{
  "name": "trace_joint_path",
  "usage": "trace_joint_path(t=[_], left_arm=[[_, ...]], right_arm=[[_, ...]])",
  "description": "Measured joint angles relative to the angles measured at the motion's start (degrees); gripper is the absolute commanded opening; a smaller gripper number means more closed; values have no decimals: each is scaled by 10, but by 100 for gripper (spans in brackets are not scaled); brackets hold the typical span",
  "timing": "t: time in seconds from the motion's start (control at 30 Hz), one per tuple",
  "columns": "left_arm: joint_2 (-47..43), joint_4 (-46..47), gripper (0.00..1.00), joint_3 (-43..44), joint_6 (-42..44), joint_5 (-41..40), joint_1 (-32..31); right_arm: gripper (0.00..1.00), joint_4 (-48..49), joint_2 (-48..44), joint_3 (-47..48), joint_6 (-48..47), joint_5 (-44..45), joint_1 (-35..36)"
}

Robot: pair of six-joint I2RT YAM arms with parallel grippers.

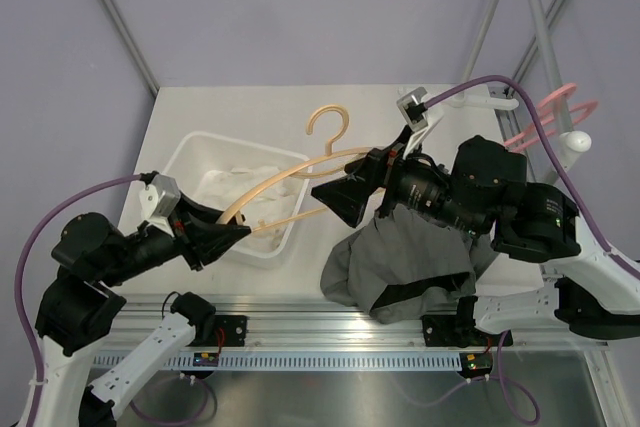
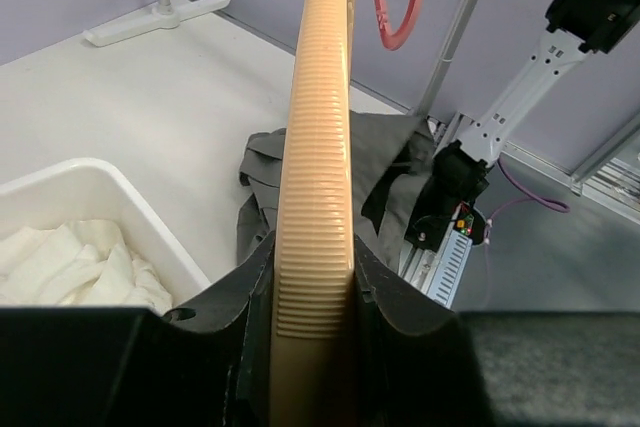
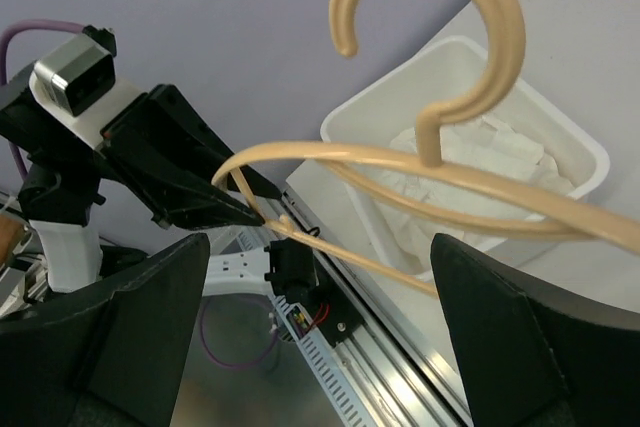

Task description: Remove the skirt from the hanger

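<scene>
A tan plastic hanger (image 1: 300, 172) is held level over the table, hook (image 1: 330, 123) pointing away. My left gripper (image 1: 237, 232) is shut on its left end; the ribbed arm (image 2: 315, 197) runs out between the jaws. My right gripper (image 1: 350, 192) is open at the hanger's right half, and that end is hidden behind it. In the right wrist view the hanger (image 3: 460, 162) crosses ahead of the wide-open fingers (image 3: 130, 332) with no cloth on it. The grey skirt (image 1: 400, 267) lies crumpled on the table under my right arm; it also shows in the left wrist view (image 2: 390, 162).
A white bin (image 1: 196, 150) holding white cloths stands at the left middle, under the hanger's left half. Pink hangers (image 1: 550, 115) hang on a white rack at the far right. The table's front rail (image 1: 330, 332) runs below the skirt.
</scene>
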Motion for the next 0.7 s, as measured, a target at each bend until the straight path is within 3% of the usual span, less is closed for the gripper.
trace_joint_path(t=[0.1,0.17,0.2,0.23,0.27,0.5,0.7], left_arm=[[4,-3,0,3,5,-16,0],[11,-4,0,5,8,-21,0],[17,-3,0,6,10,-21,0],[24,-2,0,6,12,-22,0],[34,-1,0,6,15,-22,0],[130,41,0,12,22,-16,0],[231,110,0,37,16,15,0]], right_arm=[[100,-11,-25,-30,1,-9,0],[86,-14,-42,-49,4,-15,0],[74,-14,-53,-62,5,-25,0],[53,-13,-64,-77,6,-36,0],[2,-11,-76,-95,7,-47,0],[0,20,-120,-264,43,-108,4],[0,57,-101,-394,70,-124,60]])
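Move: From the left hand, which already grips one end of the wooden hanger, the rack rail's near end lies some 43 cm right, 8 ahead and 18 above. The pink hanger on it sits about 5 cm farther out and slightly lower; the basket is about 30 ahead, 9 left and 36 below. The grey skirt lies about 10 cm ahead, 16 right and 47 below the open, empty right hand. Drop the right hand clear of the wooden hanger, about 22 cm down towards table height with some 8 cm back, shutting its empty fingers and tipping them downward. Keep the left grip on the hanger's end and carry it forward about 10 cm and 6 cm right, towards the rack rail. ##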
